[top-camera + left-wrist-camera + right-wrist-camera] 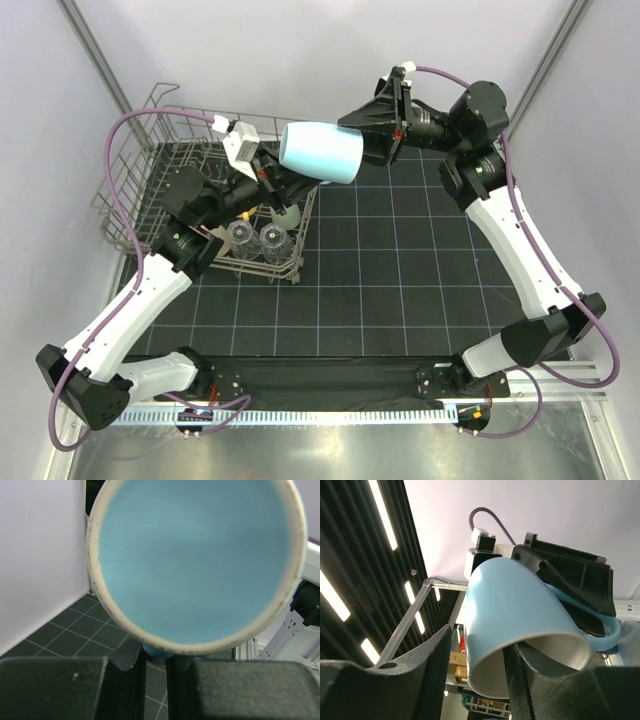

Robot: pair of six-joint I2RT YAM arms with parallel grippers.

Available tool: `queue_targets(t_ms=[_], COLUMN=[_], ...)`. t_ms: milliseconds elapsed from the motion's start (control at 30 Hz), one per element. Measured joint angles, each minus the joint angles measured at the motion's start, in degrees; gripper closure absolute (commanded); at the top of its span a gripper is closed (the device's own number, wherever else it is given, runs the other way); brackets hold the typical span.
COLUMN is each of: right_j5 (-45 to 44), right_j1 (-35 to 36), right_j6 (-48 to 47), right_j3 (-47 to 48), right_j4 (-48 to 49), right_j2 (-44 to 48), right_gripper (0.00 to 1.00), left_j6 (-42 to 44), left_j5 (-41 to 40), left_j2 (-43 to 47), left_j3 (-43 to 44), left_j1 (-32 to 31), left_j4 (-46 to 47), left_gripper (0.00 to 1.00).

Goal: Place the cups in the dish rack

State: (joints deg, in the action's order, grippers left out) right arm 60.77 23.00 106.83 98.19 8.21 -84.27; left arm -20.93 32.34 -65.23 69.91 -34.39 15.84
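Observation:
A light-blue mug [320,152] hangs on its side in the air between both grippers, above the right edge of the dish rack [128,190]. My left gripper [266,166] is shut on the mug's handle [612,630]; in the left wrist view the mug's base [195,560] fills the frame, with the handle pinched at the left gripper [156,655]. My right gripper [480,675] is open around the rim: one finger sits inside the mug [515,615], while the other stands apart from its outer wall. Two clear tumblers [256,238] and a mint-green cup [287,213] sit in the rack.
The grey wire rack stands at the left of the black gridded mat [400,260], close to the left wall. Both arms meet over the rack's right rim. The left gripper's black body [570,575] lies just behind the mug in the right wrist view.

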Motion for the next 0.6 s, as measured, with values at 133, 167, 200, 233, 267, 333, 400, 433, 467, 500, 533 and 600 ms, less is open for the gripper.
queue_targets(t_ms=[133, 167, 200, 233, 267, 333, 400, 433, 467, 500, 533, 600], right_j5=[-0.15, -0.22, -0.33, -0.46, -0.61, -1.05, -1.57, -1.84, -2.16, -2.54, -2.93, -3.96], right_j1=[0.00, 0.00, 0.02, 0.02, 0.04, 0.22, 0.37, 0.57, 0.81, 1.09, 1.38, 1.95], right_j6=[-4.09, -4.98, -5.60, -6.51, -7.06, -8.28, -9.33, -9.62, -10.01, -10.23, -10.58, -10.14], right_j3=[1.77, 2.38, 2.91, 3.50, 3.85, 4.72, 5.11, 5.11, 5.11, 5.11, 5.11, 5.33], right_j4=[-4.98, -6.14, -7.08, -8.07, -8.72, -10.21, -10.97, -11.23, -11.58, -12.04, -12.33, -11.63], right_j2=[-0.44, -0.66, -0.83, -1.03, -1.18, -1.53, -1.77, -1.88, -2.01, -2.14, -2.32, -2.78], right_gripper=[0.53, 0.53, 0.53, 0.53, 0.54, 0.55, 0.60, 0.66, 0.70, 0.79, 0.83, 0.90], left_j6=[-0.15, -0.17, -0.22, -0.39, -0.81, -1.51, -2.45, -2.82, -3.15, -3.54, -3.85, -5.16], left_j5=[-1.66, -2.21, -2.73, -3.13, -3.61, -4.44, -5.33, -5.81, -6.23, -6.56, -6.80, -7.28], left_j2=[0.15, 0.13, 0.09, -0.02, -0.22, -0.85, -1.49, -1.81, -2.08, -2.34, -2.54, -2.95], left_j3=[0.00, 0.00, 0.02, 0.04, 0.11, 0.35, 0.44, 0.46, 0.46, 0.59, 0.79, 1.16], left_j1=[-0.13, -0.15, -0.15, -0.15, -0.15, -0.15, -0.17, -0.22, -0.28, -0.37, -0.37, -0.42], left_j4=[-2.03, -2.69, -3.34, -3.76, -4.02, -4.15, -4.13, -4.13, -4.11, -3.98, -3.98, -4.02], left_gripper=[1.00, 1.00, 1.00, 1.00, 1.00, 1.00, 1.00, 1.00, 1.00, 1.00, 1.00, 1.00])
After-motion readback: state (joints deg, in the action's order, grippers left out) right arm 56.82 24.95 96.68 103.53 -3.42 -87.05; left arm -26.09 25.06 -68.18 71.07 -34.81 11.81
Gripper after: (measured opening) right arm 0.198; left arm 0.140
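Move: The light-blue cup lies sideways in the air, base to the left, its handle held by the left fingers; its middle is about 5 cm above the left hand, 1 cm ahead and 1 cm right. From the right hand, whose open fingers straddle the upper rim wall, it is some 4 cm left, 4 cm below and level ahead. Down in the rack, roughly 39 cm below the left hand, stand the green cup, about 14 cm ahead and 8 left, and the nearer glass, 8 ahead and 11 left. Keeping its pinch on the handle, the left hand carries the blue cup about 3 cm forward and 2 cm down, rolling its top forward some 10 degrees. The right hand, one finger inside the mouth and one outside, eases forward, left and slightly down, about 2.5 cm in all, farther over the rim, then closes well over half its gap around the wall late on. ##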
